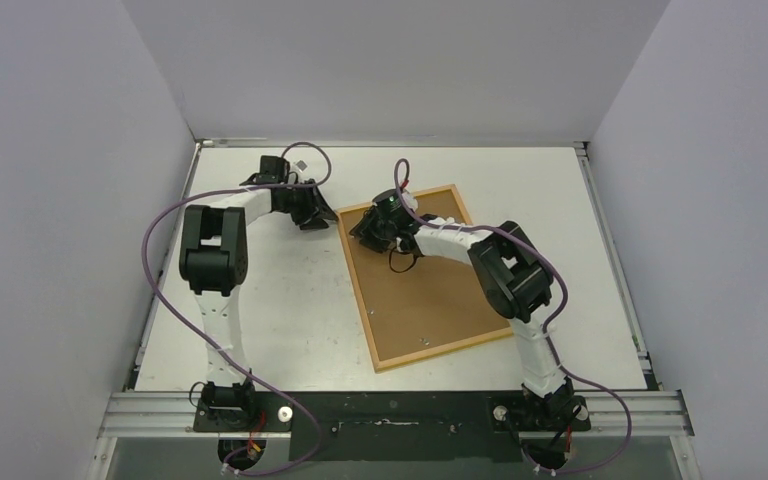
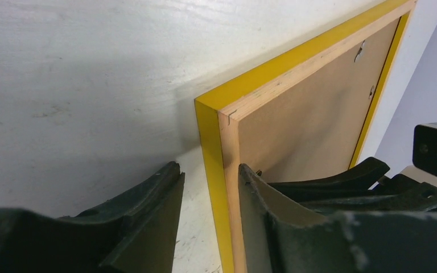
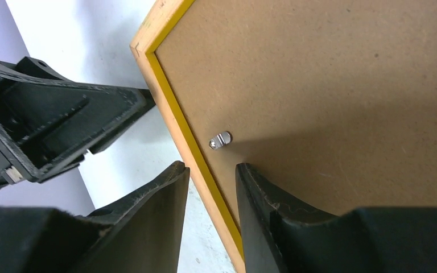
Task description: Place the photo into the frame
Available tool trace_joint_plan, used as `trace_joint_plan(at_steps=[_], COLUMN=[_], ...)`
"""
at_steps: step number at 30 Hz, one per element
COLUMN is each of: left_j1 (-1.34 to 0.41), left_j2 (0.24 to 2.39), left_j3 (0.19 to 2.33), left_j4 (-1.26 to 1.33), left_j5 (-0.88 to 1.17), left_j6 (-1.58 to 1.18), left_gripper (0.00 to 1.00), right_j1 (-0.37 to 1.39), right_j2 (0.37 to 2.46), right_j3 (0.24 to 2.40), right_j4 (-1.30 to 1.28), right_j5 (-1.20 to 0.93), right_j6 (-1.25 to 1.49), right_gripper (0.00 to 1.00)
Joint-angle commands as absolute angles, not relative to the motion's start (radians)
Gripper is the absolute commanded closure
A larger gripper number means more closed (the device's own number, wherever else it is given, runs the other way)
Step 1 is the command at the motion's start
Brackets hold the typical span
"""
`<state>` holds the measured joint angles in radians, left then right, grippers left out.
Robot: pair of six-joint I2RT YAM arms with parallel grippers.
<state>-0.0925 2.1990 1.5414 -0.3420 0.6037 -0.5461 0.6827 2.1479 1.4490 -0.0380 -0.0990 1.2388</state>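
The frame [image 1: 358,290] lies face down on the table, its wooden back edge up and yellow border [image 2: 213,148] at the side, with a brown backing board [image 1: 430,290] inside it. The photo is out of view. Both grippers are at the frame's far left corner. My left gripper [image 2: 209,166] is open and straddles the frame's edge, its left finger clear of the yellow side. My right gripper [image 3: 210,166] is also open astride the frame's rim [image 3: 160,91], one finger over the table and one over the board. In the top view they appear as left gripper [image 1: 315,215] and right gripper [image 1: 368,232].
Small metal tabs [image 3: 220,139] sit on the backing board near the rim. The left gripper's black body [image 3: 91,119] is close beside the right one. White walls enclose the table on three sides.
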Motion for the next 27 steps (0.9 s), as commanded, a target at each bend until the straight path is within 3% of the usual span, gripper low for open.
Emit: trace_joint_plan(at_steps=[1,12,27], left_j1=[-0.107,-0.109,-0.106], left_j2=[2.158,2.205,2.265], left_j3=[1.533,1.559,1.584], left_j4=[-0.340,-0.386,-0.422], left_j5=[0.621,0.638,0.670], left_j6=[-0.546,-0.538,-0.581], left_gripper=[0.63,0.82,0.85], right_j1=[0.689,0.680,0.649], right_j2=[2.180,2.146,2.263], right_j3=[1.478,1.547,1.744], right_j4=[-0.022,0.004,-0.109], right_j5=[-0.053,-0.129,-0.231], right_j6=[1.223,0.854,0.583], right_gripper=[0.62,0.63,0.61])
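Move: The frame lies back side up. From the right hand, the metal clip by its far-left corner is about 1 cm ahead, 1 cm left and 2 cm below; the corner is about 6 cm ahead and 5 cm left. From the left hand, the gripping spot on the frame's left rail is some 2 cm right, 1 cm back and 1 cm lower, with the corner 2 cm ahead and 2 cm right and the clip about 5 cm right and 3 cm back. Close the left gripper from less than half open to nearly shut over the frame's left rail, just back from the corner, easing back and right to pinch it. After a brief pause, lift the right gripper about 4 cm off the clip while carrying it forward and slightly left, roll it some 35 degrees counter-clockwise about its fingers, then start down again, fingers still parted. ##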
